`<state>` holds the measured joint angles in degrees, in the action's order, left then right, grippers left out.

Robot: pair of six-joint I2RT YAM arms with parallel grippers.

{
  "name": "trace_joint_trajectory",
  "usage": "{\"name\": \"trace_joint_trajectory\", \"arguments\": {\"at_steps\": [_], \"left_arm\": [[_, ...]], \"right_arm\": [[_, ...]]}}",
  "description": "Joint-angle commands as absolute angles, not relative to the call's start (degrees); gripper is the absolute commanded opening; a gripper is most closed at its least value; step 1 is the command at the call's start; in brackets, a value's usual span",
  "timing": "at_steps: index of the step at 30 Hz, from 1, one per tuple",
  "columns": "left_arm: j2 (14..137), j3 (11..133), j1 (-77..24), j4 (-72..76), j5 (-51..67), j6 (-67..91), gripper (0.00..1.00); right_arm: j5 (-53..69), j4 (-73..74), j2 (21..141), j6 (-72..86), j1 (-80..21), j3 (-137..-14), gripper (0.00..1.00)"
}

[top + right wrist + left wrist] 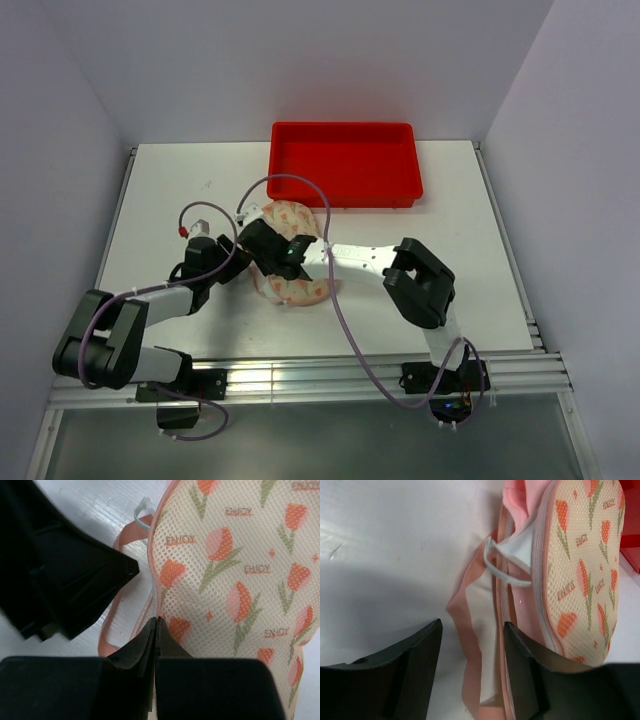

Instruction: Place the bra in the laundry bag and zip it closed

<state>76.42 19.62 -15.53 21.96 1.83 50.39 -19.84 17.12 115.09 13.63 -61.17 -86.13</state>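
Note:
The laundry bag (292, 222), cream mesh with orange tulips and pink zip edging, lies mid-table, partly under my right gripper. It fills the right wrist view (235, 570) and the right of the left wrist view (580, 570). Pink bra fabric (520, 500) shows at its open edge by a white zip loop (502, 567). My left gripper (472, 625) (243, 262) is open, low over the table, with a pink strap (470, 645) between its fingers. My right gripper (156, 620) (264, 260) is shut, its tips pinching the bag's pink edge.
A red plastic tray (345, 165) stands at the back of the white table (170, 200), just beyond the bag; its corner shows in the left wrist view (632, 555). Purple cables loop over both arms. The left gripper's black body (75, 575) sits close beside the right fingers.

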Motion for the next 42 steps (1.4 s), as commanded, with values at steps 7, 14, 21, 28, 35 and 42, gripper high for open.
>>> {"name": "trace_joint_trajectory", "arguments": {"at_steps": [7,14,21,28,35,42], "left_arm": [[86.0,24.3,-21.4,20.7,-6.4,45.7,0.19],[69.6,23.4,-22.9,16.4,-6.3,46.9,0.00],[49.3,31.4,-25.8,3.8,-3.3,48.7,0.00],[50.6,41.8,-28.2,2.2,2.9,49.7,0.00],[53.8,45.4,-30.0,0.8,-2.1,47.2,0.00],[56.5,50.5,-33.0,0.7,-5.9,43.4,0.00]], "right_arm": [[-21.0,8.7,103.3,15.8,-61.4,-79.3,0.00],[-20.0,6.0,97.0,17.4,-58.9,-75.0,0.00],[-10.2,2.7,88.3,22.0,-49.8,-69.5,0.00],[2.8,2.4,84.3,27.2,-41.0,-64.7,0.00],[0.2,4.7,77.3,23.7,-40.8,-63.9,0.00],[1.9,4.0,76.6,24.3,-39.8,-65.2,0.00]]}}
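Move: The left fingers hang open over the pink edging of the laundry bag's lower layer, which lies roughly 2 cm ahead, 2 cm right and 2 cm below. The bra's strap pokes out some 6 cm ahead and 4 cm right of that hand, and the red tub stands about 21 cm ahead and 24 cm right. From the right hand, already shut on the bag's upper lip, the edging lies about 4 cm left, 1 cm ahead and 5 cm below. The left hand dips a centimetre or two forward-right and down onto the bag's pink edging, shuts its fingers and pinches it, then lifts it some 25 cm, drifting about 7 cm right as its fingers tip up by roughly 25 degrees. The right hand keeps its pinch on the upper lip and rises about 16 cm, swinging some 13 cm right and a little forward away from the left hand while rolling about 35 degrees, left side up, so the two pull the mouth open between them. ##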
